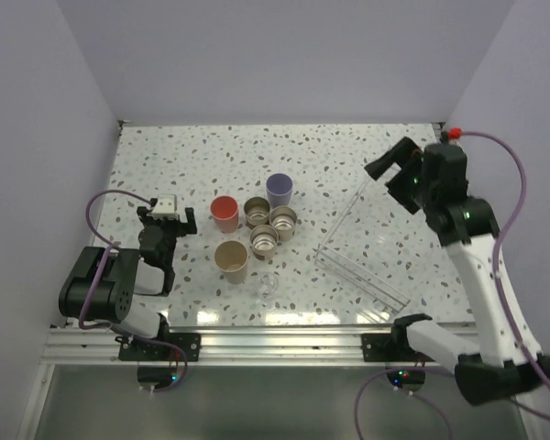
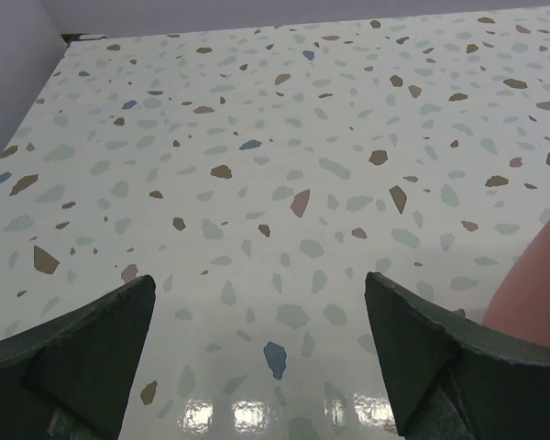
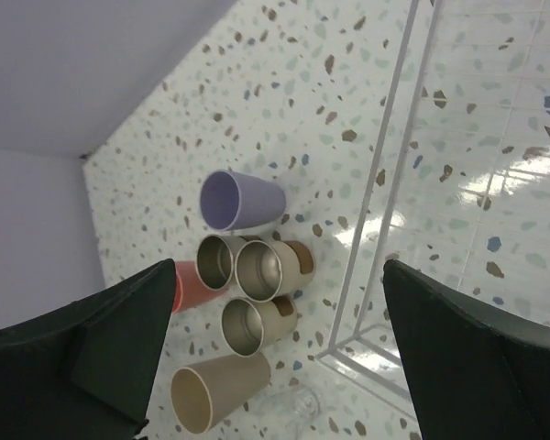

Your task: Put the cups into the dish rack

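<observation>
Several cups stand grouped mid-table: a pink-red cup (image 1: 225,214), a lavender cup (image 1: 279,191), a taller tan cup (image 1: 231,260) and three short beige cups with shiny insides (image 1: 265,239). The clear dish rack (image 1: 362,247) lies to their right. My left gripper (image 1: 170,217) is open and low, just left of the pink-red cup (image 2: 536,284), with only bare table between its fingers (image 2: 259,289). My right gripper (image 1: 391,170) hangs open high above the rack's far end. Between its fingers (image 3: 277,266) I see the lavender cup (image 3: 238,200), the beige cups (image 3: 270,269), the tan cup (image 3: 220,391) and the rack wall (image 3: 394,183).
A small clear glass (image 1: 268,284) stands in front of the cups, near the tan one, and shows faintly in the right wrist view (image 3: 289,403). Lilac walls close the table on the left, back and right. The arm bases sit on the rail along the near edge.
</observation>
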`<action>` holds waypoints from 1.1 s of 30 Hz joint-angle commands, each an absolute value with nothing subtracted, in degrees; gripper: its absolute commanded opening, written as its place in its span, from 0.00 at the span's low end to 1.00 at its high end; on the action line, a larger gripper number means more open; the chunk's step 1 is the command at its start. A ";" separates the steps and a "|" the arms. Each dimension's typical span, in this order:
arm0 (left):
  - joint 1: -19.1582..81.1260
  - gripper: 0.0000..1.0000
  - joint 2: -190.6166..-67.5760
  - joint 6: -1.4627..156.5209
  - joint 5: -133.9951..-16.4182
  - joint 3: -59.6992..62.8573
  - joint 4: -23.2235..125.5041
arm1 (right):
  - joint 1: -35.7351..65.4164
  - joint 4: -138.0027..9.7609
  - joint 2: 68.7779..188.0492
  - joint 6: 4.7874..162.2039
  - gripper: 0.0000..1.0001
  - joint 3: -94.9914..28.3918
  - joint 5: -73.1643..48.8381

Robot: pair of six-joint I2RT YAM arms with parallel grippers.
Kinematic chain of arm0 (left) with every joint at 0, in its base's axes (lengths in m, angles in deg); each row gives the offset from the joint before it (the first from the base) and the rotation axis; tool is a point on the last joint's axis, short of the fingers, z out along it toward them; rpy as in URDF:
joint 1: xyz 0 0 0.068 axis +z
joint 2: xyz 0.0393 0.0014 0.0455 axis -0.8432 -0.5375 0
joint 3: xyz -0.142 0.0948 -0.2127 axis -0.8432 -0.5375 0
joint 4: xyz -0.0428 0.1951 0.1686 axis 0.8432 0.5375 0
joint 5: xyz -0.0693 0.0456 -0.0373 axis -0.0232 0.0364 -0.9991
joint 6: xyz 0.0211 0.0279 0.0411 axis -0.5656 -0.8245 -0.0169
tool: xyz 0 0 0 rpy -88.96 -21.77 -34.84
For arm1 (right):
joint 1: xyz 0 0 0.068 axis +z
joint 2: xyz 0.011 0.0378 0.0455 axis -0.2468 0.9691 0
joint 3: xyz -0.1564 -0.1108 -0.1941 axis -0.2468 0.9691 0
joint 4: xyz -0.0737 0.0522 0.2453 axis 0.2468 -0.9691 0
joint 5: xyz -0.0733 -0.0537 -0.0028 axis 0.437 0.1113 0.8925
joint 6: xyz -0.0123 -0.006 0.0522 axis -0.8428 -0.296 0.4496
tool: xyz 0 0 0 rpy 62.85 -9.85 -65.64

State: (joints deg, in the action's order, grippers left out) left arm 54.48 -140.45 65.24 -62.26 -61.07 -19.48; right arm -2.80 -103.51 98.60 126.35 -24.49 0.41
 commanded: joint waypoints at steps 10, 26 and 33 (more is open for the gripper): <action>54.93 1.00 -140.26 64.46 -62.29 -60.31 -23.48 | -2.60 -123.11 136.88 120.36 0.91 -52.67 -1.62; 54.93 1.00 -140.44 64.28 -62.37 -60.39 -24.19 | 3.20 -124.17 153.24 120.54 0.72 -56.98 4.97; 54.93 1.00 -140.53 64.19 -62.38 -60.39 -24.36 | 3.29 -124.87 157.63 119.93 0.62 -57.69 5.59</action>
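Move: The right hand, open and empty, hangs high over the dish rack. The middle of the rack's left rail is about 9 cm ahead of it, 5 cm to its left and 24 cm below. Beyond the rail, the purple cup stands some 13 cm ahead and 26 cm left of the hand, and the nearest metal cup 4 cm ahead and 25 cm left. From the idle left hand, the rail lies roughly 53 cm right and 2 cm ahead, almost level in height. Down and forward, the right hand comes onto the rack's left rail: first a quick reach of about 10 cm ahead, then a steadier sink, some 19 cm in all, edging 5 cm left. The wrist tips the fingers about 45 degrees to point steeply down, and they narrow to around two thirds open, one on either side of the rail as seen from above; no contact can be made out. ##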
